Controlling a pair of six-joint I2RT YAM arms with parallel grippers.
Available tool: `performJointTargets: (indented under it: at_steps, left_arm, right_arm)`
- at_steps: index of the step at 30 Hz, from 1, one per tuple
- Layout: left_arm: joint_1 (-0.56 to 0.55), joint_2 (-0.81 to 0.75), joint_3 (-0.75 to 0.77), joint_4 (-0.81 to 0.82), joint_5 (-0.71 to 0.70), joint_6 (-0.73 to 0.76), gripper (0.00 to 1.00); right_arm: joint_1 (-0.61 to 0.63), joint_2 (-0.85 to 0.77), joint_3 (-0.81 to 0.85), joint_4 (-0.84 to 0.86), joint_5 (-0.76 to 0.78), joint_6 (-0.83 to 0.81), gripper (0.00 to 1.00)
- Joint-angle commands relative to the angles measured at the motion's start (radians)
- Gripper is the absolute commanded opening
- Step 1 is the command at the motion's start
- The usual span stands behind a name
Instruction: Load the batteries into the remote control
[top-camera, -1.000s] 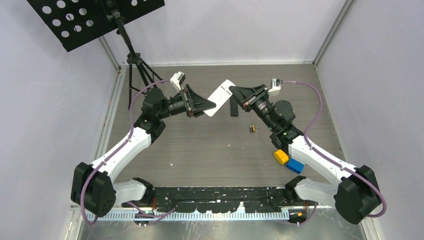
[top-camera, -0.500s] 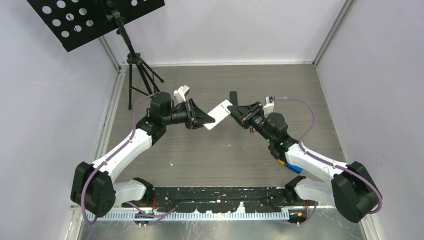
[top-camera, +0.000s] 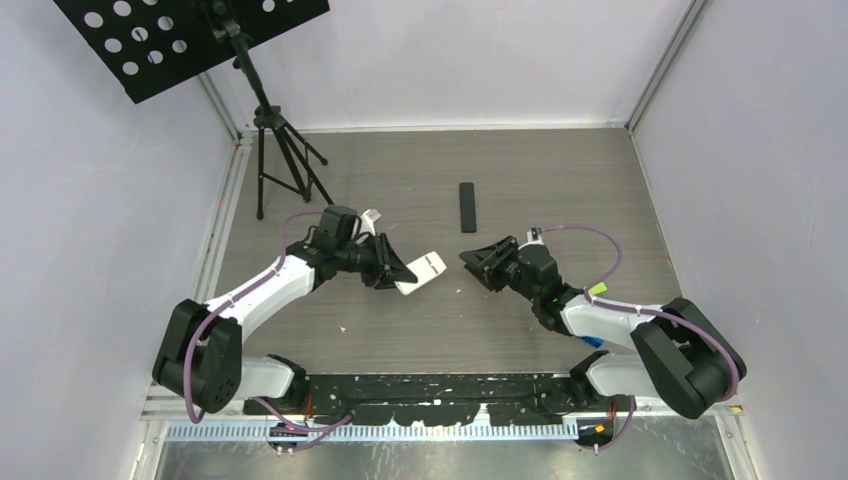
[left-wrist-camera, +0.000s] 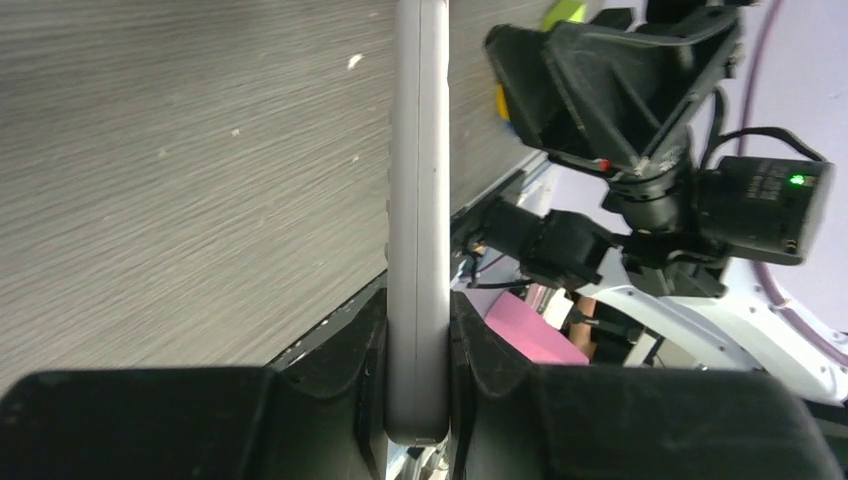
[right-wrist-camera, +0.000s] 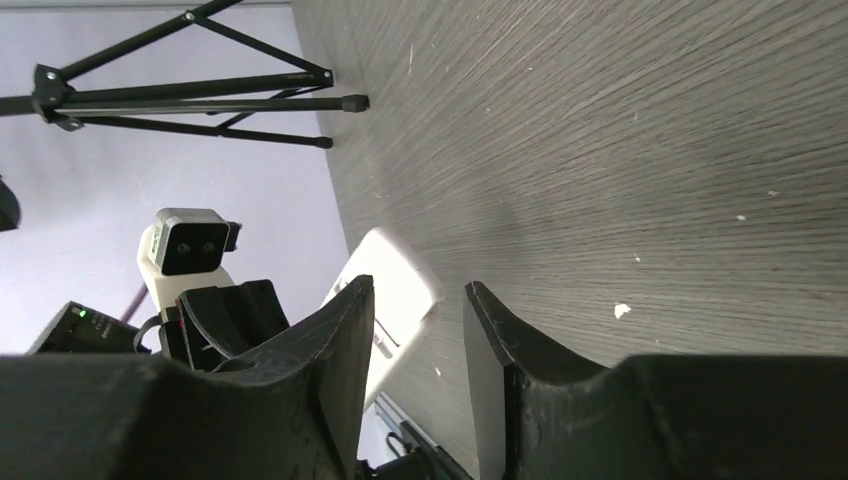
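My left gripper (top-camera: 397, 272) is shut on the near end of the white remote control (top-camera: 424, 271), which it holds low over the table. In the left wrist view the remote (left-wrist-camera: 418, 180) stands edge-on, clamped between both fingers (left-wrist-camera: 490, 350). Just to its right, my right gripper (top-camera: 478, 262) points at the remote with a gap between them. It stands open and empty in the right wrist view (right-wrist-camera: 420, 292), the remote (right-wrist-camera: 395, 275) beyond its tips. The batteries are hidden in every view.
A flat black strip (top-camera: 466, 206) lies on the table behind the grippers. A black tripod (top-camera: 280, 160) stands at the back left, with a perforated black panel (top-camera: 180, 35) above it. A bit of a blue block (top-camera: 594, 341) shows under the right arm.
Both arms have drawn back toward the near edge. The left one carried the remote down and nearer. The right jaws have opened wider, and the right arm now covers the spot where batteries lay.
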Motion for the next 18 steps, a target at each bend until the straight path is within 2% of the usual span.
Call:
performJointTargets:
  at_steps: [1, 6, 12, 18]
  left_arm:
    - [0.002, 0.017, 0.075, -0.168, -0.044, 0.194, 0.0]
    - [0.002, 0.063, 0.147, -0.303, -0.059, 0.334, 0.0]
    - [0.002, 0.088, 0.17, -0.338, -0.028, 0.414, 0.0]
    - [0.002, 0.063, 0.208, -0.411, 0.023, 0.495, 0.0]
  right_arm:
    - [0.0, 0.008, 0.018, 0.026, 0.025, -0.092, 0.45]
    - [0.0, 0.053, 0.11, -0.041, -0.108, -0.254, 0.68]
    - [0.029, 0.233, 0.233, -0.046, -0.299, -0.36, 0.74]
    - [0.076, 0.386, 0.249, 0.187, -0.396, -0.324, 0.81]
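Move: The left gripper still pinches the white remote control, whose middle lies roughly 3 cm to its right and 2 cm lower. From the right gripper that remote's middle is about 10 cm left, 3 cm back and near level. On the table, roughly 10 cm below the right gripper, the black remote lies some 12 cm ahead of it, 1 cm right; the loose batteries, hidden beneath the arm, are about 9 cm right, level with it. Swing the right gripper left to the free end of the white remote, about 7 cm, sinking a little, while turning counter-clockwise some 25 degrees and spreading the half-open fingers wide to straddle that end. With the left gripper keep the pinch and ease the remote a few centimetres down, left and slightly back, turning it a bit clockwise. ##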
